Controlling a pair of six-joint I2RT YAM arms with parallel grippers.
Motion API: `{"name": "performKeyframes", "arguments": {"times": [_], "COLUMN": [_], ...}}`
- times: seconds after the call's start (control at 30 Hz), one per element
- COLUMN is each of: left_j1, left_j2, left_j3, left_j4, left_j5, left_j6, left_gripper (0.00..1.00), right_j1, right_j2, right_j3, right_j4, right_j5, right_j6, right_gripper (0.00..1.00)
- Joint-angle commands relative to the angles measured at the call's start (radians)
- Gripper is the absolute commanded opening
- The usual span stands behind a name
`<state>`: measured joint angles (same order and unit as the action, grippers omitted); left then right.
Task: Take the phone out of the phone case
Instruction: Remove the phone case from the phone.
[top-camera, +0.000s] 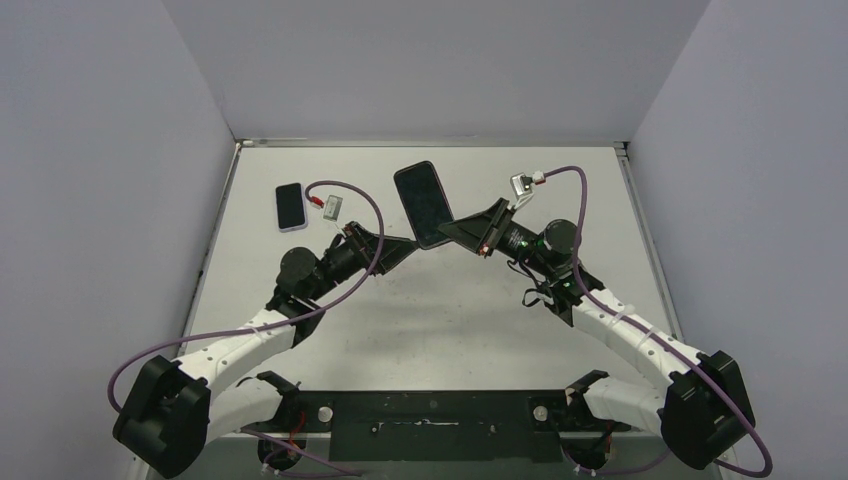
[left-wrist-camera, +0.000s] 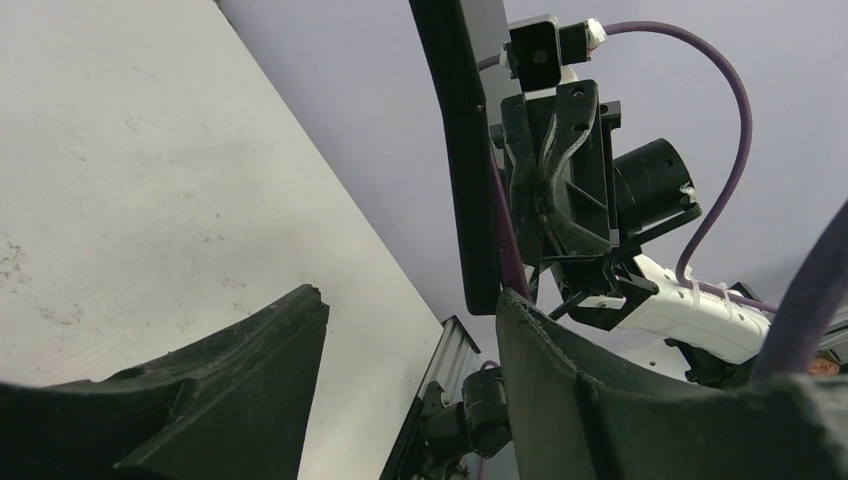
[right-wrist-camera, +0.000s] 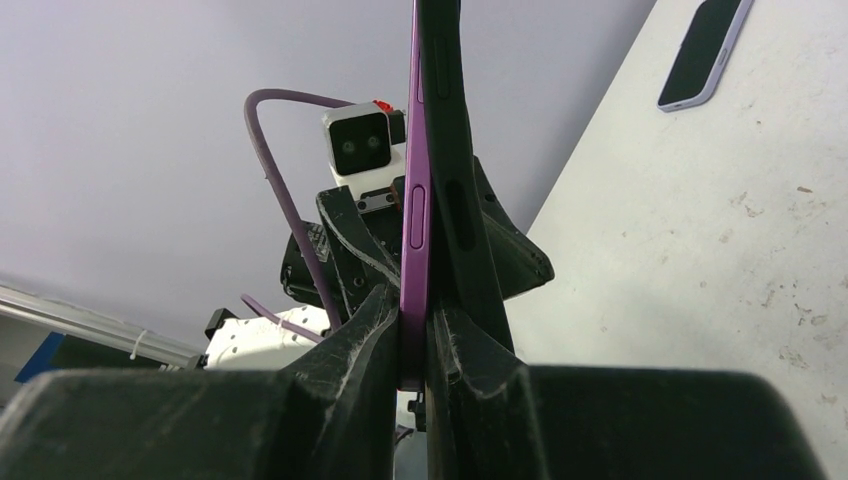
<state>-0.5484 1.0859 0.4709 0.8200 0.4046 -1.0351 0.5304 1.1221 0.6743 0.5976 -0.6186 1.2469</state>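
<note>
The phone, dark screen up, is held tilted above the middle of the table. In the right wrist view its purple edge runs upright, with the black phone case coming away from it towards the lower end. My right gripper is shut on the phone alone, at its lower right corner. My left gripper is at the lower left corner, open. In the left wrist view the case's black edge ends right at the tip of one finger, and the other finger stands well apart.
A second phone with a pale lavender rim lies flat at the back left of the table, also in the right wrist view. Grey walls close off the back and sides. Purple cables loop off both wrists.
</note>
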Motion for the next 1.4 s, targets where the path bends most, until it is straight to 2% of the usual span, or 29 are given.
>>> {"name": "performKeyframes", "arguments": {"times": [0.0,0.2,0.57,0.73,0.9,1.03,1.37], "left_j1": [-0.010,-0.012,-0.016,-0.016,-0.016,-0.015,-0.012], "left_j2": [0.014,0.043,0.117,0.155,0.159,0.151,0.174], "left_j3": [0.024,0.042,0.112,0.143,0.141,0.143,0.171], "left_j4": [0.063,0.027,0.186,0.224,0.212,0.171,0.149], "left_j5": [0.006,-0.020,0.002,0.007,-0.025,-0.096,-0.273], "left_j6": [0.010,-0.001,-0.071,-0.086,-0.074,-0.049,-0.030], "left_gripper": [0.59,0.52,0.50,0.37,0.13,0.00,0.00], "right_j1": [0.001,0.006,0.024,0.029,0.029,0.031,0.034], "right_j2": [-0.006,0.000,0.014,0.015,-0.003,-0.006,-0.008], "right_j3": [0.073,0.078,0.078,0.078,0.072,0.063,0.045], "right_j4": [0.142,0.154,0.147,0.137,0.079,0.045,-0.046], "right_j5": [-0.009,-0.026,-0.045,-0.053,-0.053,-0.064,-0.102], "right_j6": [0.012,0.014,0.003,-0.008,-0.044,-0.063,-0.114], "right_gripper": [0.00,0.00,0.00,0.00,0.00,0.00,0.00]}}
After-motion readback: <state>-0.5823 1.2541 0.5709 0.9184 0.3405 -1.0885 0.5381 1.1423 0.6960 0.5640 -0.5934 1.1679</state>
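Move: Just ahead of the open left hand is the case's loose near corner, about 2 cm forward, 2 cm to its right and 2 cm higher. The purple phone's middle lies some 8 cm ahead, 4 cm right and 5 cm up; the right gripper pinches that phone 3 cm ahead, 7 cm right and 3 cm up. From the right hand, the case's corner is about 5 cm left, 2 cm back and 1 cm lower. Dipping about 1 cm, the left hand then goes up, to the right and forward onto the near end of the black case, roughly 3 cm in all, and closes its fingers on the case alone, leaving the purple phone outside them. Once shut, it carries that pinched end about 1 cm forward and 1 cm down. The right hand keeps its grip on the phone and eases about 1 cm forward. ##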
